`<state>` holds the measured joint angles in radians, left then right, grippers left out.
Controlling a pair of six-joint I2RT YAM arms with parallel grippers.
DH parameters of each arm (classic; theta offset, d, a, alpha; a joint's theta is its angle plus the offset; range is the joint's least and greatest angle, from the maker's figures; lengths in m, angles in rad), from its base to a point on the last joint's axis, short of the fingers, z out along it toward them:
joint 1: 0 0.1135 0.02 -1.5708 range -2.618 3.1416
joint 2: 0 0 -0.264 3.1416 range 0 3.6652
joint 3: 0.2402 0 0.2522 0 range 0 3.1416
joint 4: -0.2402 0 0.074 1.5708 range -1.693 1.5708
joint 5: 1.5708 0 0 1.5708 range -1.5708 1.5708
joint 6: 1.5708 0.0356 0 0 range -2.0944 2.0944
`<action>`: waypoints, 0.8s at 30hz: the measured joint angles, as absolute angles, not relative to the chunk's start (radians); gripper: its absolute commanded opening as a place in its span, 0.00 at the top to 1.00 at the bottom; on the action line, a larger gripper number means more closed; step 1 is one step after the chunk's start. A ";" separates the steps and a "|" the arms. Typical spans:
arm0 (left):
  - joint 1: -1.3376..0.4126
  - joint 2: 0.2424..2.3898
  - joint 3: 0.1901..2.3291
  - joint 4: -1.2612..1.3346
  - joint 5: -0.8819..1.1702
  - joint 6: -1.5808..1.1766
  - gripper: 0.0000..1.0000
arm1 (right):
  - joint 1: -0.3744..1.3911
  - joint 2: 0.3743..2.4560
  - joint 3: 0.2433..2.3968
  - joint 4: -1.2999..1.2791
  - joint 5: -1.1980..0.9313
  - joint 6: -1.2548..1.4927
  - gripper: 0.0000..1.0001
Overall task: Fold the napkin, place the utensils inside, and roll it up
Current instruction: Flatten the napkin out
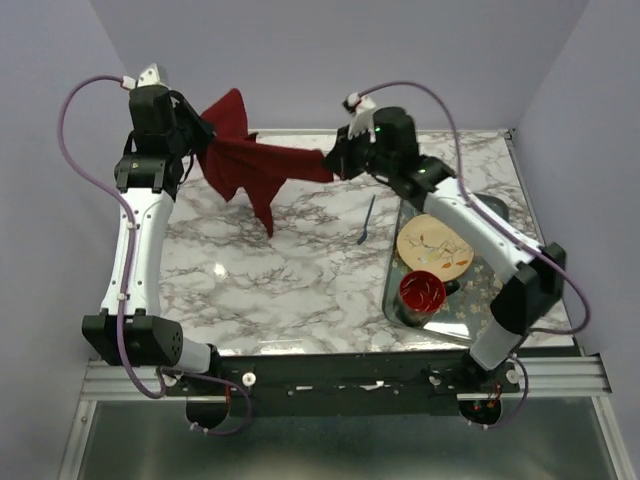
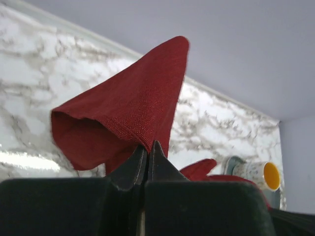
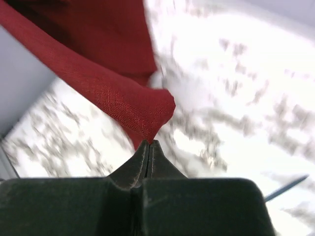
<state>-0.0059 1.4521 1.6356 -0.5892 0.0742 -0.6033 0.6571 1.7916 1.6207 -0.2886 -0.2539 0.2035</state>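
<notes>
The dark red napkin (image 1: 250,165) hangs stretched in the air between both arms over the far part of the marble table, one corner drooping toward the tabletop. My left gripper (image 1: 205,140) is shut on its left corner; the cloth (image 2: 128,113) rises in a cone from the closed fingertips (image 2: 148,147). My right gripper (image 1: 335,160) is shut on the right corner, where the cloth (image 3: 118,98) folds over just above the closed tips (image 3: 149,143). The slim blue utensil (image 1: 367,222) lies on the marble to the right of the napkin and shows as a blue sliver (image 3: 288,187) in the right wrist view.
A grey tray (image 1: 392,290) at the right holds a beige plate (image 1: 434,247) and a red mug (image 1: 422,291). A mug with a yellow inside (image 2: 261,173) shows in the left wrist view. Grey walls close in the table at the back and sides.
</notes>
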 measured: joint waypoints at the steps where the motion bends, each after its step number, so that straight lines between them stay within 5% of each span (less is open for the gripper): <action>1: -0.004 1.435 1.659 -0.576 0.067 -0.601 1.00 | 0.640 1.735 1.647 -0.287 -0.241 0.192 0.99; 3: 0.001 1.391 1.664 -0.559 0.049 -0.599 1.00 | 0.639 1.643 1.665 -0.274 -0.242 0.178 0.99; 4: 0.003 1.336 1.619 -0.532 0.031 -0.599 0.86 | 0.657 1.594 1.662 -0.269 -0.256 0.174 0.99; 5: 0.004 1.286 1.570 -0.538 0.014 -0.599 0.66 | 0.679 1.555 1.651 -0.264 -0.279 0.167 0.95; 6: 0.005 1.252 1.536 -0.540 0.000 -0.599 0.07 | 0.712 1.534 1.626 -0.252 -0.298 0.162 0.83; 7: 0.007 1.215 1.486 -0.528 -0.015 -0.600 0.01 | 0.743 1.520 1.601 -0.252 -0.315 0.156 0.67; 8: 0.010 1.163 1.406 -0.526 -0.039 -0.605 0.01 | 0.783 1.518 1.558 -0.247 -0.373 0.155 0.43; 12: 0.042 1.030 1.144 -0.594 -0.073 -0.597 0.01 | 0.873 1.613 1.393 -0.245 -0.541 0.178 0.13; 18: 0.089 0.989 1.069 -0.698 -0.067 -0.556 0.02 | 0.839 1.691 1.233 -0.361 -0.512 0.199 0.09; 24: 0.083 1.266 1.311 -0.641 0.039 -0.488 0.09 | 0.690 1.821 1.520 -0.353 -0.341 0.344 0.10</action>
<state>0.0830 1.2655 1.3109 -0.6407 0.0387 -0.4885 0.6895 1.8206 1.5200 -0.3527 -0.3412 0.3439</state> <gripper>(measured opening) 0.945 0.912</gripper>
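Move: Both hands already hold the napkin stretched in the air. The middle of the bare table patch it is taken to lies some 16 cm back, 11 cm right and 25 cm below the left hand; from the right hand about 11 cm back, 12 cm left and 22 cm down. From the right hand, the blue utensil is roughly 6 cm back and 12 cm right, the plate 12 cm back and 27 cm right, both on table level. Both hands flick up, whip down and back some 20 cm, releasing the napkin, then swing forward again. ##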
